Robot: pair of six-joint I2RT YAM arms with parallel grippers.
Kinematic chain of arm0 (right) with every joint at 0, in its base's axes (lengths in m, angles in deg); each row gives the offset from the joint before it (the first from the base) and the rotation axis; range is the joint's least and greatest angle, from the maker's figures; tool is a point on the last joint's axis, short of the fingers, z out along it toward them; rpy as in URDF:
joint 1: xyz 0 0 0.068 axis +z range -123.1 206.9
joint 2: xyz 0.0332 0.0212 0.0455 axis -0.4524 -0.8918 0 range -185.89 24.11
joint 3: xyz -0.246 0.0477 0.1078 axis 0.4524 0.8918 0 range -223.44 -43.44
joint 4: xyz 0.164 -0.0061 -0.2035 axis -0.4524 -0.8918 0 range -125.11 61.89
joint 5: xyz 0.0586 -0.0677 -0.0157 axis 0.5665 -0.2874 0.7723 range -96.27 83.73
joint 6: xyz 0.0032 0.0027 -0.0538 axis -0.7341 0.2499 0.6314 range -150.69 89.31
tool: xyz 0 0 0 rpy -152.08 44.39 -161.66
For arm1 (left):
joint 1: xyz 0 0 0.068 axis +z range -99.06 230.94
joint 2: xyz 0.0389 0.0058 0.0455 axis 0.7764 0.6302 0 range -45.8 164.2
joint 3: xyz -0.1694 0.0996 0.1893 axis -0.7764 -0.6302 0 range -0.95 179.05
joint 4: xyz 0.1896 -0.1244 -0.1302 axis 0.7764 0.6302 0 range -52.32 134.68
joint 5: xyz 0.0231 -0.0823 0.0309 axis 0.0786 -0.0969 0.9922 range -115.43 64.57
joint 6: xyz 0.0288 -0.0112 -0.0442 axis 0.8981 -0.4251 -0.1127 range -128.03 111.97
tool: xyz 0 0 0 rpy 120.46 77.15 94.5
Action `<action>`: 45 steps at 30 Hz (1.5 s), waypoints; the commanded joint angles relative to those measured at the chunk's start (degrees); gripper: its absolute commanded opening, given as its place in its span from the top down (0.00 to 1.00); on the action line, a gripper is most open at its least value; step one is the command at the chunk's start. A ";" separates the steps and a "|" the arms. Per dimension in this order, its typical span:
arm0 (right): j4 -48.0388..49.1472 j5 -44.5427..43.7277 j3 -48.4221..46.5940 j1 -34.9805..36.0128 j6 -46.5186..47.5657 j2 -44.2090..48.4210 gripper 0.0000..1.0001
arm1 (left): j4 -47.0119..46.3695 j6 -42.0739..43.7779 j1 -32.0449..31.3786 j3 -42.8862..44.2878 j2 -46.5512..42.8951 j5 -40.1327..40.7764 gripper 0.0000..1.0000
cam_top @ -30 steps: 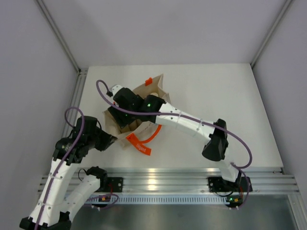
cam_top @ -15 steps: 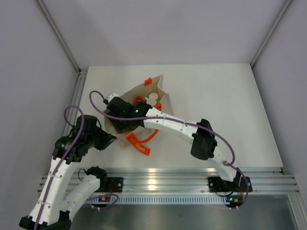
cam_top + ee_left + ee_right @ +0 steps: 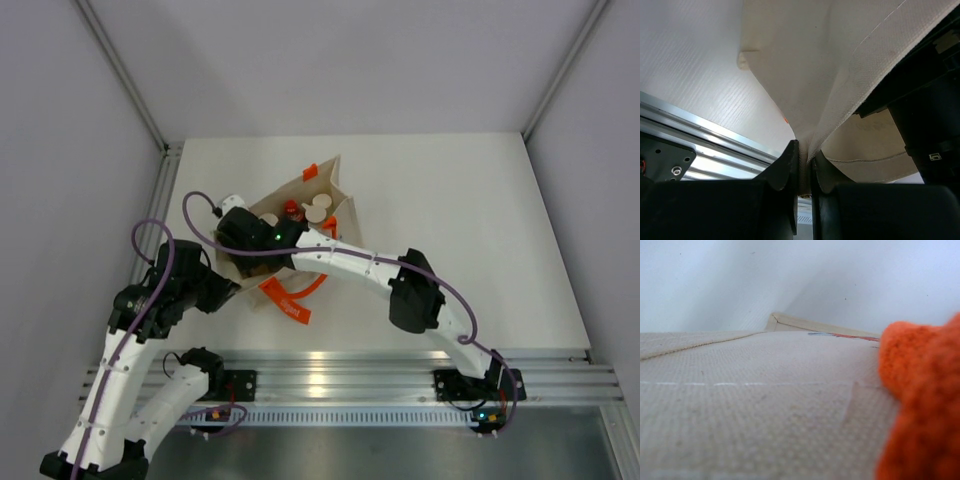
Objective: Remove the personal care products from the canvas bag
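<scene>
The canvas bag [image 3: 327, 182] lies open on the table's left half, beige with an orange handle [image 3: 300, 291] and an orange tab [image 3: 310, 168]. Pale round caps of the personal care products [image 3: 318, 209] show inside its mouth. My left gripper [image 3: 229, 287] is shut on the bag's near-left edge; in the left wrist view the canvas [image 3: 840, 75] is pinched between the two fingers [image 3: 787, 162]. My right gripper [image 3: 245, 250] reaches into the bag, its fingers hidden. The right wrist view shows only bag canvas [image 3: 765, 390] and an orange strap [image 3: 925, 400].
The bag sits close to the table's left edge and the vertical frame post [image 3: 165, 160]. The aluminium rail [image 3: 400, 375] runs along the near edge. My right arm's elbow [image 3: 412, 295] hangs over the table just right of the bag.
My right arm has pushed left and deeper into the bag, uncovering the pale caps at the bag's mouth. The left gripper has kept its hold on the edge.
</scene>
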 commanded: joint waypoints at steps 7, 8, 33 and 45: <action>10.27 -5.04 2.41 0.58 -1.00 8.26 1.00 | 4.53 0.18 0.51 1.23 -0.83 5.21 1.00; 10.36 -4.78 2.23 0.67 -0.83 8.88 1.00 | 4.44 0.09 0.51 1.24 -0.83 5.39 1.00; 4.12 -3.28 0.12 0.67 4.71 30.15 1.00 | 4.35 -2.02 0.51 2.20 1.10 6.88 1.00; -1.06 -14.79 4.49 -6.08 6.56 48.51 1.00 | 4.26 -3.33 0.51 1.94 1.02 7.23 1.00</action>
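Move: The dark-capped clear bottle already sits between the right fingers inside the canvas bag, its middle some 3 cm below the hand point. The nearer pump bottle stands about 4 cm ahead and 5 cm right of the right hand, the red-capped bottle some 6 cm ahead and 8 cm right, and the second pump bottle roughly 6 cm ahead and 12 cm right, all near hand height. From the left hand, the dark-capped bottle lies about 11 cm ahead, 4 cm right and 9 cm below. The dark-capped bottle, still pinched in the right fingers, is drawn up by the right arm out of the bag, slowly at first and then fast, about 30 cm. It swings right over the other bottles as it climbs, mostly late on, while the wrist tips the fingers up towards level by some 30 degrees. The left hand stays put and keeps pinching the bag's rim. ##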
